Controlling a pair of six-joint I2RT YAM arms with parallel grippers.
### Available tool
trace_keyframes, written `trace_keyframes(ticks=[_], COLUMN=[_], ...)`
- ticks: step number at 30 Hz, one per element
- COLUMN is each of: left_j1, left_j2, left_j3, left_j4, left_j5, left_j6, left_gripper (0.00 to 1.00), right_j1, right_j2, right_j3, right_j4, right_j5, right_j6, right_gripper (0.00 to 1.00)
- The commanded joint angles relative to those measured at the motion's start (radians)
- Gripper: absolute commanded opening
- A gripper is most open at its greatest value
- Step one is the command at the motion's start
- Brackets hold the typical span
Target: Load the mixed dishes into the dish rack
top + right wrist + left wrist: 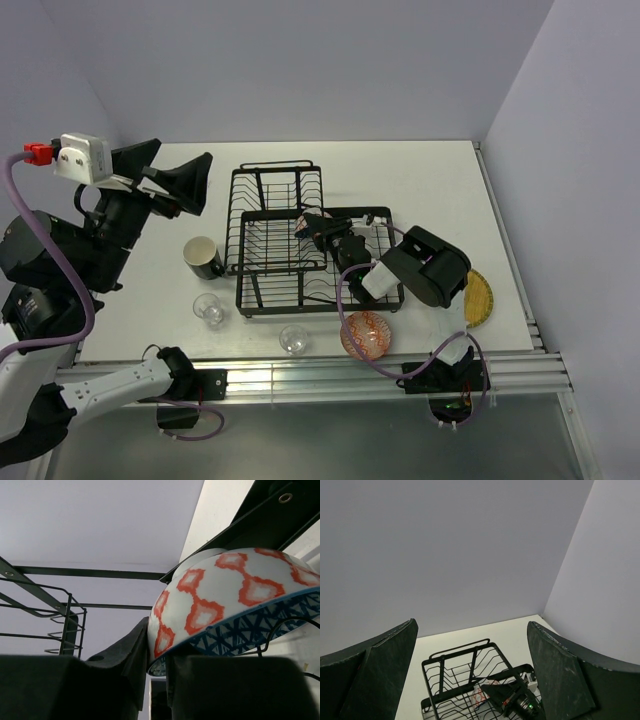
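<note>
My right gripper [159, 650] is shut on the rim of the small blue patterned bowl [225, 595], white with orange-red diamonds outside and blue lattice inside. It holds the bowl tilted over the black wire dish rack [241, 292], near the rack's middle, where the bowl [317, 231] barely shows behind the fingers. My left gripper [185, 182] hangs open and empty, raised above the table left of the rack [451, 656]. On the table sit a black mug [203, 257], two clear glass cups [210, 309] [294, 340], an orange-red patterned bowl [366, 335] and a yellow plate [478, 298].
The right arm's body [425, 265] lies across the rack's right end and partly covers the yellow plate. Walls close the table at the back and right. The table's front edge [300, 358] runs just in front of the glass cups and the orange-red bowl.
</note>
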Motion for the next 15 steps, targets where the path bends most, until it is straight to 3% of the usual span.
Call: trace_keyframes(ticks=[1, 2, 9, 15], left_j1=[-0.003, -0.004, -0.003, -0.003], left_j2=[0.007, 0.007, -0.010, -0.038], left_j3=[0.021, 0.017, -0.015, -0.038], left_j4=[0.009, 0.012, 0.035, 0.039], left_j5=[0.022, 0.022, 0.014, -0.018], left_j6=[-0.005, -0.006, -0.029, -0.029], left_gripper=[0.97, 0.98, 0.97, 0.97], right_j1=[0.007, 0.006, 0.006, 0.009], right_j2=[-0.014, -0.020, -0.077, -0.161], right_j3=[0.027, 0.031, 0.050, 0.031], right_j4=[0.100, 0.090, -0.031, -0.150], right_j5=[-0.016, -0.022, -0.062, -0.070], right_j6=[-0.032, -0.036, -0.058, -0.079], right_gripper=[0.26, 0.40, 0.78, 0.85])
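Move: The right hand still pinches the rim of the patterned blue bowl in the rack, its middle about 4 cm below the fingers, some 2 cm to the right and 1 cm ahead. From that hand, the mug stands roughly 25 cm left and 7 cm back, the red bowl 13 cm right and 24 cm back, and the near glass 4 cm left and 25 cm back, all about 8 cm lower. From the idle left hand, the patterned blue bowl lies some 18 cm ahead, 17 cm right and 46 cm down. Staying almost in place, the right hand first spreads its fingers from a narrow pinch to nearly wide open, letting go of the patterned blue bowl's rim. It eases about 1 cm left meanwhile, then rises some 2.5 cm away from the bowl, the wrist turning barely 5 degrees counter-clockwise; the lower finger is still close by the rim at the end. ##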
